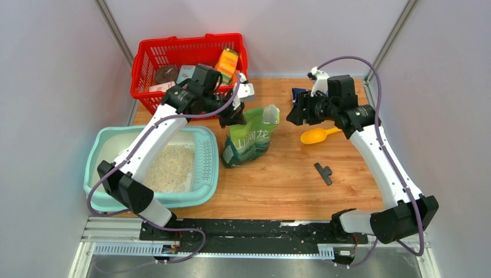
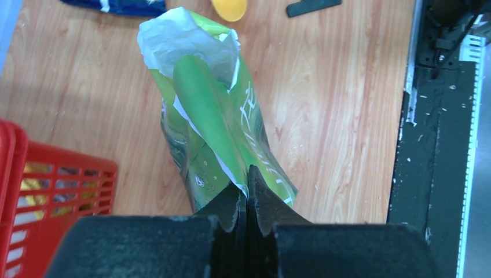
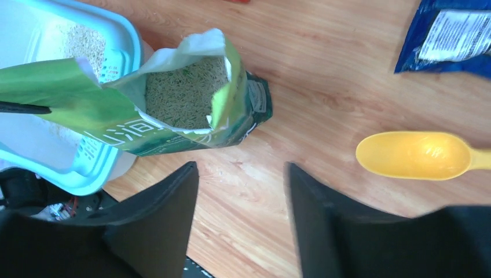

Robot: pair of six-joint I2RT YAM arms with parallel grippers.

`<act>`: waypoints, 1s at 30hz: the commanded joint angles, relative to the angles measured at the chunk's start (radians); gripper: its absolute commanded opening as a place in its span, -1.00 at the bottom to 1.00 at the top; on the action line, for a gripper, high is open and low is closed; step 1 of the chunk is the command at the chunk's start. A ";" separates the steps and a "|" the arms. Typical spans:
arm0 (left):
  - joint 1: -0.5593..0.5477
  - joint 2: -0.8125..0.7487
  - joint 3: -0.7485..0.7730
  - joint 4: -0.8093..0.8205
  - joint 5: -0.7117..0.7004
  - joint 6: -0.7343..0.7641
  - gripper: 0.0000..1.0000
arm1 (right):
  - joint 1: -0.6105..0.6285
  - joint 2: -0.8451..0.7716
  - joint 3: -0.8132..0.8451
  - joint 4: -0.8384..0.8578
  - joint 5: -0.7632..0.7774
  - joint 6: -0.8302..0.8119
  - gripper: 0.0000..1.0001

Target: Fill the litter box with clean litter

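Observation:
The pale teal litter box (image 1: 206, 174) sits at the left with a heap of clean litter (image 1: 171, 167) inside; its rim (image 3: 128, 40) and the grains (image 3: 84, 39) also show in the right wrist view. A green printed bag (image 1: 252, 139) stands to its right, its mouth open and more litter (image 3: 182, 92) inside. My left gripper (image 1: 233, 119) is shut on an edge of the bag (image 2: 214, 116), the jaws (image 2: 248, 180) pinching the film. My right gripper (image 1: 293, 113) hangs open to the right of the bag, above bare wood (image 3: 240, 169), holding nothing.
A red mesh basket (image 1: 185, 55) with packages stands at the back left. A yellow scoop (image 1: 316, 136) lies right of the bag, with a blue packet (image 1: 298, 92) behind it. A small black piece (image 1: 324, 172) lies nearer the front.

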 commanded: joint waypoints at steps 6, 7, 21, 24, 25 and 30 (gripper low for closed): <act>-0.081 -0.064 0.141 0.252 0.237 -0.033 -1.00 | -0.070 -0.059 -0.013 0.075 -0.162 -0.065 0.72; -0.084 -0.077 0.135 0.250 0.251 -0.010 -1.00 | -0.090 -0.062 -0.019 0.091 -0.260 -0.054 0.74; -0.090 -0.179 -0.151 0.397 0.015 -0.059 -1.00 | -0.172 -0.275 -0.218 -0.078 -0.512 -0.575 1.00; -0.089 -0.235 -0.241 0.546 -0.029 -0.162 -1.00 | -0.175 -0.367 -0.290 -0.118 -0.511 -0.646 1.00; -0.090 -0.252 -0.256 0.586 -0.034 -0.174 -1.00 | -0.175 -0.383 -0.319 -0.121 -0.534 -0.660 1.00; -0.092 -0.148 -0.132 0.707 -0.034 -0.278 -1.00 | -0.173 -0.365 -0.347 -0.092 -0.588 -0.634 1.00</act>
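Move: The litter bag's top left corner is already pinched in the left gripper; the bag's middle hangs about 5 cm to its right, 3 cm back and 13 cm below. From the half-open right gripper, the bag's middle lies some 14 cm left, 6 cm back and 11 cm lower. On the table beneath the right gripper, the yellow scoop is roughly 9 cm right and 3 cm ahead, the black clip 8 cm right and 11 cm back. Bring the right gripper, clear of the bag, about 11 cm back alongside its right side, rising slightly first and then sinking, while you spread the fingers wide and turn the hand some 30 degrees counter-clockwise to face the bag. Keep the left gripper shut on the bag's top corner and draw it a few centimetres back and to the right. ##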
